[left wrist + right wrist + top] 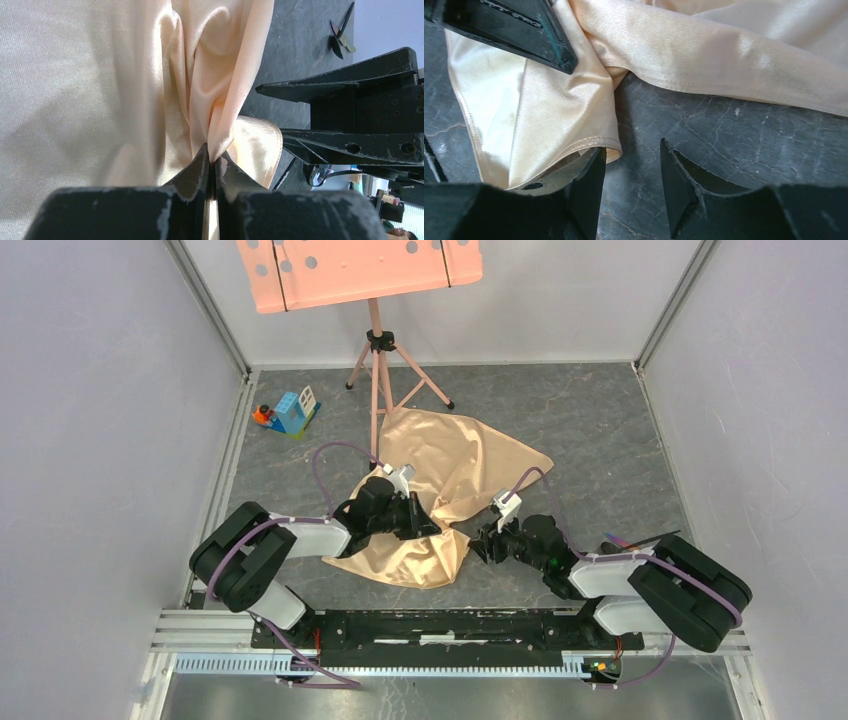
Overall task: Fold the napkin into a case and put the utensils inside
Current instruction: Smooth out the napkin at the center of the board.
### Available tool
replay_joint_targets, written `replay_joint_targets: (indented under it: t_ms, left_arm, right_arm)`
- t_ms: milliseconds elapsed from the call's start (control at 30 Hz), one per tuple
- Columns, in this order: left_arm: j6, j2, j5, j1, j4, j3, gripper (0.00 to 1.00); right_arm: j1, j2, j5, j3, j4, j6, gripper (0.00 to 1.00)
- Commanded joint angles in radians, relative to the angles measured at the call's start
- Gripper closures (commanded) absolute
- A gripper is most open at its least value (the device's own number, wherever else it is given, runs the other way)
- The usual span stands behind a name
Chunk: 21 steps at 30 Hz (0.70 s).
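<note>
The peach-orange satin napkin (455, 465) lies rumpled on the dark table, one corner reaching toward the back right. My left gripper (432, 523) is shut on a gathered fold of it near the cloth's middle; the left wrist view shows the napkin (125, 75) pinched between the closed tips (216, 155). My right gripper (478, 543) hovers open just right of it. In the right wrist view the napkin's hemmed edge (589, 145) drapes against the outside of one finger, and bare table shows between the tips (633, 147). Slim dark utensils (340, 30) lie on the table at the right, apart from the cloth (650, 537).
A salmon-pink perforated music-stand tray (360, 270) on a tripod (378, 370) stands at the back, its legs touching the napkin's far edge. Toy blocks (290, 412) sit at the back left. Grey walls close in both sides. A metal rail (450, 625) runs along the front.
</note>
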Motion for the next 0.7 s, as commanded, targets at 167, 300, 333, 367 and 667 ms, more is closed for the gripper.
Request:
replay_joint_targets:
  t_ms: [167,300,333,367,667]
  left_arm:
    - [-0.02,-0.033,0.045,0.007,0.038,0.009,0.91]
    - [-0.016,-0.061,0.047,0.007,0.032,0.01,0.84]
    - [-0.011,-0.073,0.044,0.008,0.015,0.014,0.77]
    - [0.0,-0.09,0.034,0.007,-0.008,0.019,0.69]
    - [0.099,-0.262,-0.087,0.037,-0.23,0.058,0.33]
  right_arm:
    - [0.056,0.066,-0.022,0.052,0.113,-0.025,0.58]
    - [0.069,0.067,-0.006,0.078,0.11,0.006,0.84]
    - [0.069,0.046,0.03,0.094,0.026,0.015,0.97]
    - [0.073,0.007,0.076,0.127,-0.107,0.019,1.0]
    - [0.162,-0.201,0.54,0.421,-1.26,0.127,1.0]
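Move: The napkin's near-right corner lies about 2 cm left of the right hand, level with it fore and aft and some 1 cm lower, beside its open fingers. From the same hand, the fold still pinched in the left fingers is about 8 cm left and 3 cm farther out, and the far-right corner is roughly 14 cm right and 16 cm ahead. From the left hand, the near-right corner lies about 6 cm right, 2 cm back and 2 cm lower. Reaching 2 cm left, the right hand pinches the corner and lifts; left frees the fold, rising 5 cm. ##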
